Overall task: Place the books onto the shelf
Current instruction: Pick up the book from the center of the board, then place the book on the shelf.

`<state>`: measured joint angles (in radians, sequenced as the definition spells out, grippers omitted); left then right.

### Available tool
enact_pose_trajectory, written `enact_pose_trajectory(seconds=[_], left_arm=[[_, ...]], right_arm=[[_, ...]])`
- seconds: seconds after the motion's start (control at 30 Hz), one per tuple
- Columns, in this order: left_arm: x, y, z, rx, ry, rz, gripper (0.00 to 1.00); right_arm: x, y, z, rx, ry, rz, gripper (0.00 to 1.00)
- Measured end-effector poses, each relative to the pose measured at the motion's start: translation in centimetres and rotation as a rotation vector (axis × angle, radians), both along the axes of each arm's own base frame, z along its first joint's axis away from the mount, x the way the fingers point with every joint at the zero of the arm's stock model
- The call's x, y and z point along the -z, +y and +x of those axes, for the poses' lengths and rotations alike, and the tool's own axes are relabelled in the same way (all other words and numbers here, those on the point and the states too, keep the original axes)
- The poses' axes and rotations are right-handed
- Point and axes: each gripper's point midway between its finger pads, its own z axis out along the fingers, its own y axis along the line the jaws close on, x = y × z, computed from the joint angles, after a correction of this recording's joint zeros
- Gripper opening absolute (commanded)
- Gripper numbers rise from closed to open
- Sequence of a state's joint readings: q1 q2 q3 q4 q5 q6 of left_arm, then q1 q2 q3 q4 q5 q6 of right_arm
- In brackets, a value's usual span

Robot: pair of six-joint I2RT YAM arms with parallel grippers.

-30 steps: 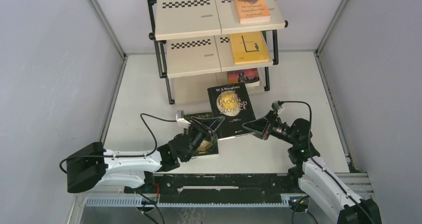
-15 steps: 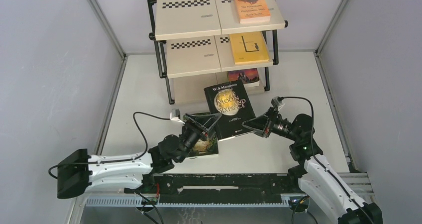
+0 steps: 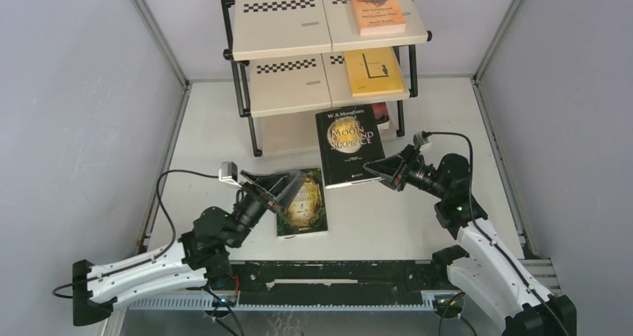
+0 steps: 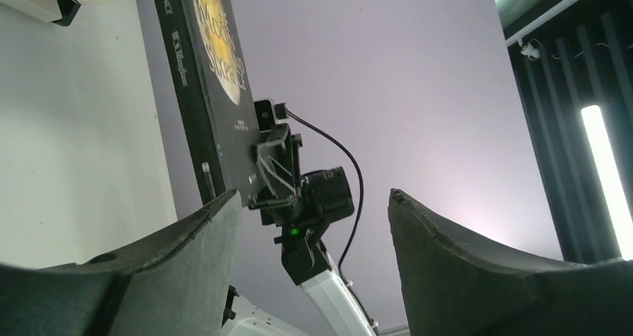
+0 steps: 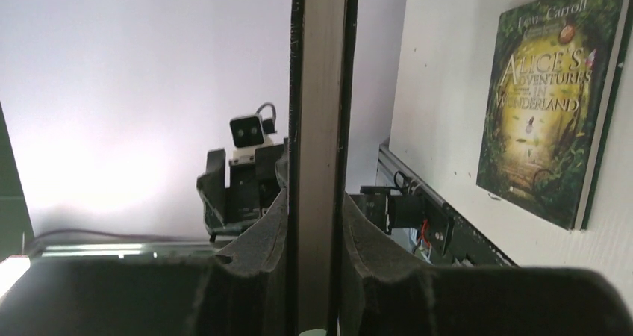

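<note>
My right gripper (image 3: pixel 372 174) is shut on the lower right corner of the black moon book (image 3: pixel 349 145) and holds it off the table just in front of the shelf (image 3: pixel 284 26). In the right wrist view the book's page edge (image 5: pixel 317 127) is pinched between both pads (image 5: pixel 272 231). Apart from that book, my left gripper (image 3: pixel 291 189) is open and hovers over the green book (image 3: pixel 304 205), which lies flat on the table. An orange book (image 3: pixel 377 7) lies on the top tier and a yellow book (image 3: pixel 373 71) on the middle tier. The black book mostly hides another book (image 3: pixel 383 112) on the bottom tier.
Grey walls close the cell on both sides and behind the shelf. A black rail (image 3: pixel 336 276) runs along the near table edge between the arm bases. The shelf's left halves (image 3: pixel 287 75) carry no books. In the left wrist view, the black book (image 4: pixel 216 67) stands tilted ahead.
My left gripper opened, let go of the black book and drew back to the left. My right gripper carried the black book away from me, up to the shelf front.
</note>
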<state>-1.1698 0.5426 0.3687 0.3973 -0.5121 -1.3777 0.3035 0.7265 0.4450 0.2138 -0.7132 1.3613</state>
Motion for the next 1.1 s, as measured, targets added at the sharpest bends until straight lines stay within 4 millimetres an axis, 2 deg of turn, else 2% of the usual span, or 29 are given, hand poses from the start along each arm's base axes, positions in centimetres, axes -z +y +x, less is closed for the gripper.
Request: enact_pose_trajectory(seconds=[0.17,0.37,0.5,0.6,0.9,1.1], left_arm=[[0.0,1.2,-0.8,0.013,-0.022,0.026,0.75],[2.4,0.9,-1.1,0.029,-0.026,0.154,0.75],[4.0,0.9,-0.8,0.022,-0.032,0.245,0.75],[4.9,1.0,-0.2,0.012,-0.037,0.328,0.76],[3.0,2.0,1.7,-0.036,-0.093,0.412,0.75],[3.8,2.3,3.4,-0.060,-0.085,0.468,0.75]], right_arm=[[-1.3,0.2,2.2,0.037,0.014,-0.027,0.00],[-4.1,0.7,4.7,0.052,-0.026,-0.035,0.00],[-5.2,0.6,6.4,0.062,-0.042,-0.031,0.00],[-5.3,0.1,8.3,0.075,-0.035,-0.030,0.00],[-4.4,-2.4,15.5,0.120,0.042,-0.033,0.00],[-4.7,-4.4,19.7,0.131,0.057,-0.010,0.00]])
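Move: The right hand grips the right edge of the black book. The yellow book on the middle shelf, over which the black book goes, lies about 29 cm ahead, 2 cm left and near hand height. The orange book is some 20 cm above the yellow one; the Jane Eyre stack is 12 cm below it and 5 cm nearer. From the left hand, the yellow book is about 33 cm ahead, 21 cm right, 5 cm below; the Alice book is 11 cm ahead, 1 cm right, 28 cm below. Forward some 20 cm, rising about 5 cm in the first half and then running nearly level while drifting 4 cm right, the right hand carries the black book into the middle shelf over the yellow book, keeping its pinch. The empty left hand, fingers staying open, dips and eases forward a few centimetres towards the Alice book, rolling its left side up some 25 degrees. ##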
